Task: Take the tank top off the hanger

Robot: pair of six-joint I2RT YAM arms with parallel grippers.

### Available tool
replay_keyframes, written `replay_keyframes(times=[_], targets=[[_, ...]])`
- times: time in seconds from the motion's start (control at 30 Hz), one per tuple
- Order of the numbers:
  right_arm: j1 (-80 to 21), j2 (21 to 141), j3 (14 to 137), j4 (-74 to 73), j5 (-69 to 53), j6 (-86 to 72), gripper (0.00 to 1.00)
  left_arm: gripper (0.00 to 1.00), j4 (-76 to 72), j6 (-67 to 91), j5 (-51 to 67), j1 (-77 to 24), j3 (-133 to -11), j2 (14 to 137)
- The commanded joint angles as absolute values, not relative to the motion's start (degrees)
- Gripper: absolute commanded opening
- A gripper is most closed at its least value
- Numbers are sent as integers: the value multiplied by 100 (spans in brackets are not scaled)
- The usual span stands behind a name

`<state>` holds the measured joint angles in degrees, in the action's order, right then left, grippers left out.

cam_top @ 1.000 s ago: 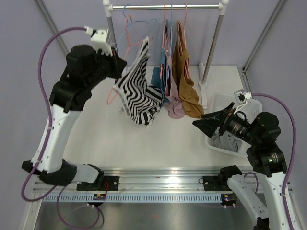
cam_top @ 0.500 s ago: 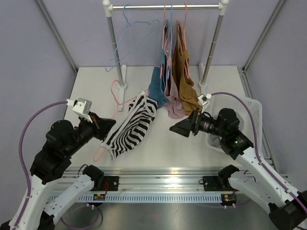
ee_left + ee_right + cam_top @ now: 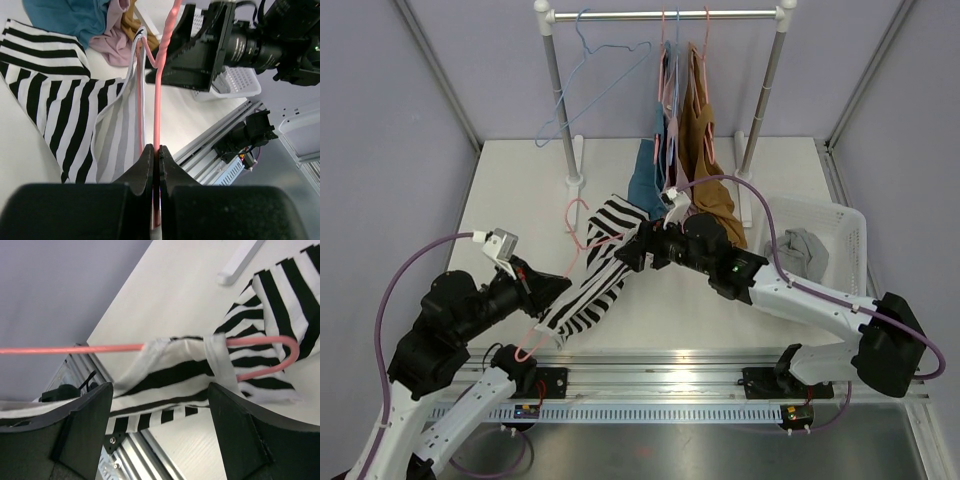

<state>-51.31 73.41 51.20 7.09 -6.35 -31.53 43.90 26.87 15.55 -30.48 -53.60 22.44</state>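
Observation:
The black-and-white striped tank top (image 3: 598, 275) hangs on a pink hanger (image 3: 156, 95), low over the table and slanting from the middle toward the near left. My left gripper (image 3: 552, 288) is shut on the hanger's thin rod (image 3: 156, 150) partway along one arm. My right gripper (image 3: 625, 252) is at the top's upper end. In the right wrist view it (image 3: 160, 390) is open, with its fingers (image 3: 80, 425) on either side of the striped fabric (image 3: 165, 372). The pink hanger (image 3: 75, 348) runs across just beyond the fingers.
A clothes rack's rail (image 3: 670, 15) crosses the back, with an empty blue hanger (image 3: 590, 90) and blue, pink and brown garments (image 3: 695, 170) on it. At the right stands a white basket (image 3: 850, 225) holding a grey garment (image 3: 800, 255).
My left arm pulled the hanger and striped top off the rack, down toward the near left. My right arm swung from the basket to the top, its jaws narrowing slightly.

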Motion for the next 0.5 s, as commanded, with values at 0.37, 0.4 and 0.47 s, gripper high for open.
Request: replay_keyframes(times=[0.37, 0.4, 0.47], targets=[[-5168, 7726, 5651, 1178, 272, -2584, 39, 0, 4236, 2655, 1749, -3076, -5361, 2224], [-5168, 7726, 5643, 1169, 290, -2567, 32, 0, 4245, 2654, 1749, -3076, -5370, 2241], [-5168, 7717, 5660, 1064, 342, -2505, 19, 0, 4289, 2602, 1732, -3076, -5422, 2259]])
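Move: The striped tank top's strap, looped over the pink hanger's arm, is about 3 cm ahead of the open right hand and 1 cm left, level in height; the hanger's arm end is about 5 cm ahead and 1 cm right. The top's folded part lies on the table some 10 cm ahead, 1 cm left and 13 cm below. From the left hand, holding the hanger, the strap is about 8 cm ahead, 10 cm right and 2 cm below. The right hand reaches about 3 cm forward and pinches the strap by the hanger, which the left keeps. ##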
